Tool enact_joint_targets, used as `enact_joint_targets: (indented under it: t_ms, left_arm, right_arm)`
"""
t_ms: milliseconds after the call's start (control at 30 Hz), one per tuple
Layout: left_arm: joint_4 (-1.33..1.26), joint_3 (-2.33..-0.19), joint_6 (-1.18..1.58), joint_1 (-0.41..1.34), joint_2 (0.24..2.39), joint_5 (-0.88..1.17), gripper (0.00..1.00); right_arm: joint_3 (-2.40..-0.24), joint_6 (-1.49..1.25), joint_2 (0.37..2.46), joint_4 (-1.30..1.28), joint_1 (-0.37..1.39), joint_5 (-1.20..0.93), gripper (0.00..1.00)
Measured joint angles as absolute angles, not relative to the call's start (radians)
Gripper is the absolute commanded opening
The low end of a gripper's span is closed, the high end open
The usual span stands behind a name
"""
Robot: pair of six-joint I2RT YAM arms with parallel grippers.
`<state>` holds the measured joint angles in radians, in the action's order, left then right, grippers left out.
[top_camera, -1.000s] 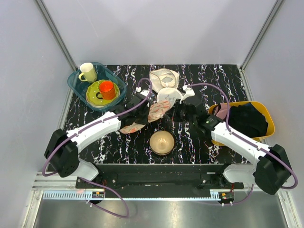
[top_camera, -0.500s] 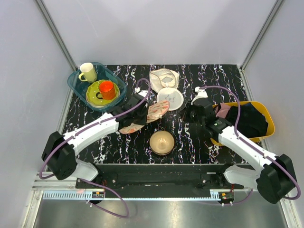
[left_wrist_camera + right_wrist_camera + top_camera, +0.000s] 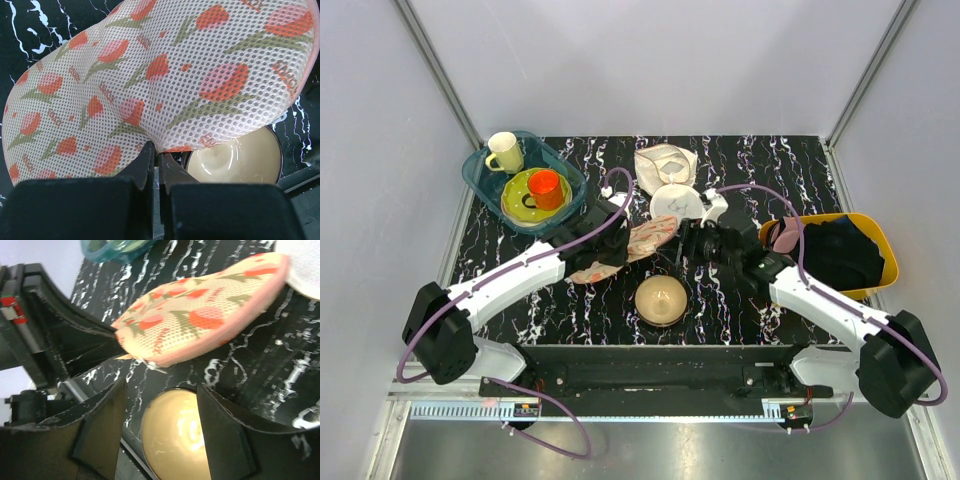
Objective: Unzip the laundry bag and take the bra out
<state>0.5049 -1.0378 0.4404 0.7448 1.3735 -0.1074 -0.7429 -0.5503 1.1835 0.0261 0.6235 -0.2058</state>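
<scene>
The laundry bag (image 3: 638, 242), salmon-pink mesh printed with orange and green marks, hangs lifted off the dark marbled table. My left gripper (image 3: 159, 149) is shut on its lower edge, seen in the top view at the bag's left part (image 3: 608, 243). In the right wrist view the bag (image 3: 200, 315) lies just ahead of my right gripper (image 3: 162, 390), whose jaws stand open and hold nothing. A small silvery tab (image 3: 152, 365) dangles from the bag's near edge. From above, the right gripper (image 3: 687, 240) is beside the bag's right end. The bra is hidden.
A tan dome-shaped bowl (image 3: 661, 299) sits below the bag near the front edge. A round white mesh disc (image 3: 678, 205) and beige cloth (image 3: 665, 162) lie behind. A teal tub (image 3: 480, 180) with cups stands back left, and a yellow bin (image 3: 885, 245) of dark clothes stands at the right.
My right gripper swung out to the right, came back to the bag's right end, and went from shut to open. The left gripper kept its hold and shifted slightly.
</scene>
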Motion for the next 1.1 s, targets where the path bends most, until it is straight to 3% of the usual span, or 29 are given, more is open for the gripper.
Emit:
enact_joint_targets:
  t_ms: [433,700,1100]
  left_arm:
    - [0.505,-1.038,0.440,0.745,1.374,-0.096,0.00]
    - [0.503,-1.038,0.440,0.744,1.374,-0.092,0.00]
    - [0.466,-1.037,0.433,0.747,1.374,-0.078,0.00]
  right_arm:
    - [-0.733,-0.604,1.356,0.233,0.638,-0.391,0.46]
    - [-0.715,-0.626,1.339,0.265,0.639,-0.367,0.01]
    - [-0.655,-0.597,1.177,0.175,0.615,-0.273,0.00]
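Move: The zipper pull hangs at the near, right-hand corner of the laundry bag, some 4 cm to the left of the right hand, about level with it in reach and about 2 cm lower. The tan bowl stands roughly 5 cm back and 3 cm left of the right hand, 14 cm below, and the white disc about 14 cm straight ahead, 16 cm below. From the left hand, which already holds the bag, the zipper pull is about 6 cm right, 1 cm ahead and 2 cm up. The zipper pull is approached by the open right hand, which goes left about 4 cm and down 2, rolling and turning some 10 degrees counter-clockwise. Its fingers close from well open to shut, pinching the tab, then draw it back to the right by some 3.5 cm, rising slightly. The left hand keeps its pinch on the bag and is pulled about 1 cm right. ##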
